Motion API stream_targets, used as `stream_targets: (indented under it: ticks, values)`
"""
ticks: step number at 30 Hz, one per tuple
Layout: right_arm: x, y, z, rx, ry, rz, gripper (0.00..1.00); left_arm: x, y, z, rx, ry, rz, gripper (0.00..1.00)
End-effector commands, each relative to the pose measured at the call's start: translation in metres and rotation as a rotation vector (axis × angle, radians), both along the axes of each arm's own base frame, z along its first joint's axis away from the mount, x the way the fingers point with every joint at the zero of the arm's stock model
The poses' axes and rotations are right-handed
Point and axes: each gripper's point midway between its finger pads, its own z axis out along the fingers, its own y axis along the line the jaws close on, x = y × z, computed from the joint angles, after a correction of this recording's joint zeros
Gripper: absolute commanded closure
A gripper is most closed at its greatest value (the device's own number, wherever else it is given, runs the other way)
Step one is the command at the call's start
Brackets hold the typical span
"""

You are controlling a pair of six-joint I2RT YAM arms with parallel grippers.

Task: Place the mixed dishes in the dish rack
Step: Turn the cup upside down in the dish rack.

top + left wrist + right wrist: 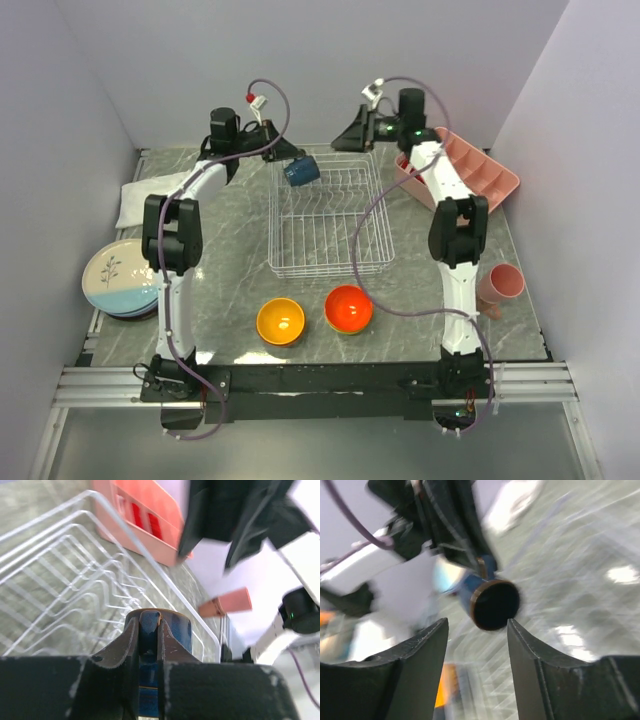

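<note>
The navy cup (301,171) hangs tilted over the far edge of the white wire dish rack (320,225), with my left gripper (289,158) shut on it. In the left wrist view the fingers pinch the cup (177,627), and the left gripper (149,630) sits above the rack (75,580). My right gripper (342,143) stands open just right of the cup. In its own view the right gripper (477,627) has nothing between its fingers, and the cup's dark mouth (494,605) lies just beyond the tips. An orange-yellow bowl (280,321) and a red-orange bowl (349,308) sit in front of the rack.
A stack of plates (120,278) lies at the left table edge, topped by a cream one with a leaf sprig. A pink cup (503,283) lies at the right edge. A pink compartment tray (470,170) stands at the back right. A white folded cloth (145,195) lies at the back left.
</note>
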Motion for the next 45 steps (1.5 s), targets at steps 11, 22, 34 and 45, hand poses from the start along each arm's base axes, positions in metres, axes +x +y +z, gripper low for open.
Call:
stream_targets:
  ticks: [11, 22, 34, 45]
  values:
    - [0.011, -0.023, 0.045, -0.858, -1.189, -0.566, 0.34, 0.071, 0.024, 0.088, -0.05, 0.184, 0.61, 0.99]
    - [0.012, 0.002, 0.083, -0.846, -1.662, -0.722, 0.31, 0.069, 0.016, 0.075, -0.095, 0.409, 0.739, 0.99]
    - [-0.015, 0.027, 0.03, -0.89, -1.647, -0.464, 0.0, 0.071, 0.011, 0.06, -0.15, 0.521, 0.714, 0.99]
    - [0.022, 0.045, 0.013, -0.93, -1.65, -0.508, 0.04, 0.048, 0.009, 0.051, -0.13, 0.601, 0.656, 0.99]
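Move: The left gripper holds the cup by its handle, the cup's body about 4 cm back, 1 cm right and 2 cm below; the dish rack's middle is some 8 cm back, 7 cm right and 18 cm below that gripper. From the empty, half-open right gripper the cup is about 9 cm left, 6 cm back and 3 cm lower, and the pink caddy some 29 cm right, level ahead, about 22 cm below. Bring the left gripper about 7 cm forward, still pinching the cup's handle, and swing it some 40 degrees counter-clockwise until its fingers slope down forward and right. Draw the right gripper forward and right, loop it back and left towards the cup with a dip and a rise, opening it fully while the wrist rolls over, and stop it with its jaws facing the cup's base, without gripping. ##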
